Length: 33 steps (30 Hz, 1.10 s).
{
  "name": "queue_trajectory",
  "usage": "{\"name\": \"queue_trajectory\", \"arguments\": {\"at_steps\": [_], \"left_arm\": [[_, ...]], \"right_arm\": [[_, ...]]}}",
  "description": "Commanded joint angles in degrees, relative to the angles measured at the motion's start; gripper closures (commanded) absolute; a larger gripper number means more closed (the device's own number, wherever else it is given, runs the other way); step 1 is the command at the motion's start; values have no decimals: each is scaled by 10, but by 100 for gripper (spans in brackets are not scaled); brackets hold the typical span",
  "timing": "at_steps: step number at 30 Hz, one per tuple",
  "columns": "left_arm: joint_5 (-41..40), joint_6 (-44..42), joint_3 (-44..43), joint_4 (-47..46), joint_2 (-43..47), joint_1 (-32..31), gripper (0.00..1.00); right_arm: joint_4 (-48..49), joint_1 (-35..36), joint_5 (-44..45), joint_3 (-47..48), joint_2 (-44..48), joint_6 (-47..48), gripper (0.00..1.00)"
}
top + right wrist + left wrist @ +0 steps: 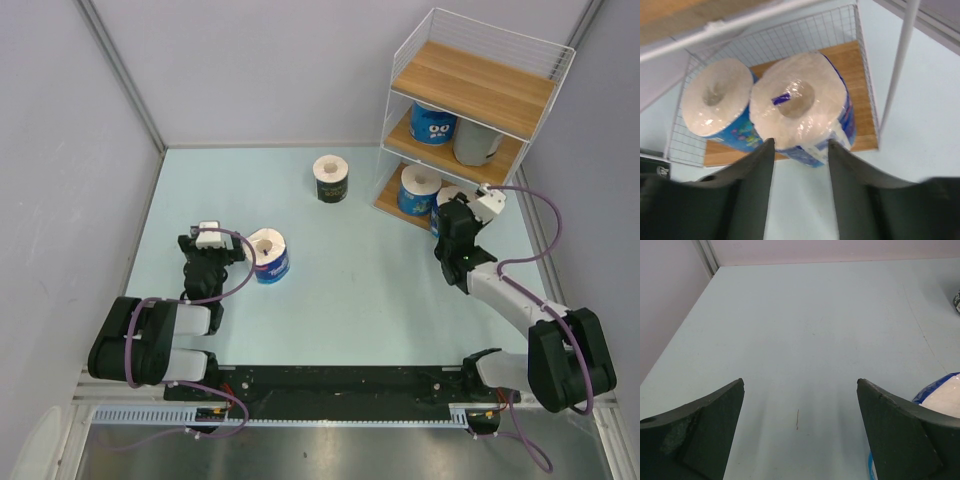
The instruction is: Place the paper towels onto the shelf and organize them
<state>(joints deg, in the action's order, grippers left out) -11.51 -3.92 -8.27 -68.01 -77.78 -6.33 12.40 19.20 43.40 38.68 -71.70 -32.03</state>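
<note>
The shelf [470, 85] stands at the back right. Its middle tier holds a blue roll [433, 122] and a grey roll [477, 140]. Its bottom tier [862, 75] holds two blue rolls: the left one [717, 102] and the right one [800, 107], which sits at the board's front edge. My right gripper [801, 142] is open, its fingertips just in front of the right roll and not around it. A black roll [331, 178] stands on the table. My left gripper [800, 385] is open and empty, with a blue roll [268, 255] just to its right.
The shelf's white wire frame post [900, 60] stands right of my right gripper. Grey walls close the table [350, 290] on the left, back and right. The top tier board [480, 75] is bare.
</note>
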Motion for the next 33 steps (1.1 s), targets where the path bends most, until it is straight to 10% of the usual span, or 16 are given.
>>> {"name": "queue_trajectory", "arguments": {"at_steps": [1, 33], "left_arm": [[18, 4, -4, -20, 10, 2, 0], [18, 4, -4, -20, 10, 2, 0]], "right_arm": [[-51, 0, 27, 0, -5, -36, 59], [1, -59, -37, 74, -189, -58, 66]]}}
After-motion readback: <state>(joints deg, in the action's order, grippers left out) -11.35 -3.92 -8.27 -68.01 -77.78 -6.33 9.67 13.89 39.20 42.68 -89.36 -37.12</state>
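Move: The right hand, empty, hangs in front of the shelf; the blue-wrapped paper towel roll just set on the bottom board has its middle about 7 cm ahead, 1 cm to its right and 9 cm below. Its neighbour roll on that board stands some 10 cm ahead and 8 cm left of the hand, equally low. The grey roll on the board above is roughly 9 cm ahead, 3 cm right and 12 cm up. From the left hand the blue-wrapped roll lies about 10 cm ahead, 61 cm right and 3 cm lower. Down the open front of the shelf goes the right hand, about 9 cm, drifting 2 cm right and tipping its fingers some 15 degrees further down, while they draw partly together at the start and then stay narrowed. Low before the blue-wrapped roll, it levels out and eases 2 cm forward, bringing the fingertips up to the roll's near side, seemingly pushing it inward. ##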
